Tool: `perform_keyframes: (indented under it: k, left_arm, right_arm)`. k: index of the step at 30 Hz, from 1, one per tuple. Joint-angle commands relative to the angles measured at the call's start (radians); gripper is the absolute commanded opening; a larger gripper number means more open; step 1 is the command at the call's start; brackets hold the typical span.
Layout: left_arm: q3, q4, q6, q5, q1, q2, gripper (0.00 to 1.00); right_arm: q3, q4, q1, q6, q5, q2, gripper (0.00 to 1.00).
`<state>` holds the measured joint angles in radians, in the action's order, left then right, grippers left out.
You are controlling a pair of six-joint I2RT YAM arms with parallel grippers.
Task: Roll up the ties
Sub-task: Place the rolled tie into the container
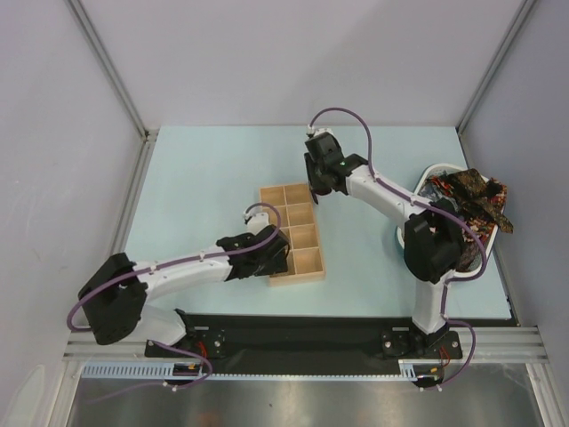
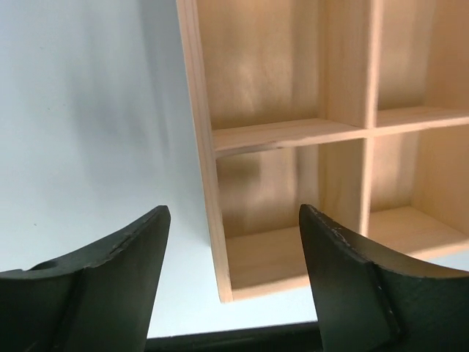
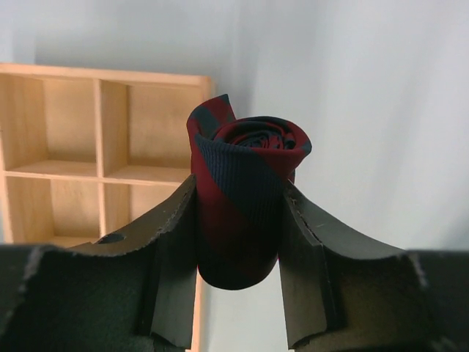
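Note:
A rolled navy tie with red diagonal stripes [image 3: 245, 183] stands upright between my right gripper's [image 3: 238, 213] pads, and the gripper is shut on it. In the top view the right gripper [image 1: 318, 187] hangs over the far right corner of the wooden compartment tray [image 1: 307, 261]; the roll itself is hidden there. My left gripper [image 2: 234, 246] is open, its fingers straddling the tray's [image 2: 201, 125] near left corner without touching it. In the top view the left gripper [image 1: 274, 256] sits at the tray's near left side. A heap of loose patterned ties [image 1: 476, 200] lies at the right.
The loose ties rest in a white container [image 1: 428, 174] by the right wall. The tray's compartments [image 3: 69, 125] visible in the wrist views hold nothing. Frame posts and grey walls close in the pale blue table [image 1: 204, 178] on three sides.

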<state>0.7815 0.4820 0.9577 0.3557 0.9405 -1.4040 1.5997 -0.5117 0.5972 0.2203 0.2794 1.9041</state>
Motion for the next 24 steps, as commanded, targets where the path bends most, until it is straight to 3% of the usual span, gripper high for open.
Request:
perform_keyframes:
  k: [1, 14, 24]
  left_arm:
    - [0.035, 0.023, -0.031, 0.016, -0.002, 0.109, 0.77]
    - [0.001, 0.009, -0.135, -0.104, -0.175, 0.287, 0.77]
    - [-0.033, -0.006, -0.158, -0.110, -0.190, 0.307, 0.76]
  right_arm:
    - [0.097, 0.052, 0.019, -0.006, 0.034, 0.029, 0.14]
    - [0.201, 0.029, 0.093, 0.016, 0.011, 0.156, 0.14]
    - [0.238, 0.030, 0.102, 0.040, -0.022, 0.253, 0.14]
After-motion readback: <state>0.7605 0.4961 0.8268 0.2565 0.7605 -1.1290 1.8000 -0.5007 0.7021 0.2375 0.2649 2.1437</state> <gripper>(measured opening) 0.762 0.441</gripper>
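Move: The right hand holds the rolled tie, to be taken to the container's far-right compartment, about 8 cm to its left, 1 cm farther out and 11 cm below. The far-left compartment lies some 6 cm left of that one, and the next right-hand compartment about 5 cm nearer. From the left hand, already open at the container's left wall, the far-right compartment is about 17 cm ahead, 7 cm right and 2 cm below. The right hand carries the tie 8 cm left, sinking over the far-right compartment; the left lifts clear. ##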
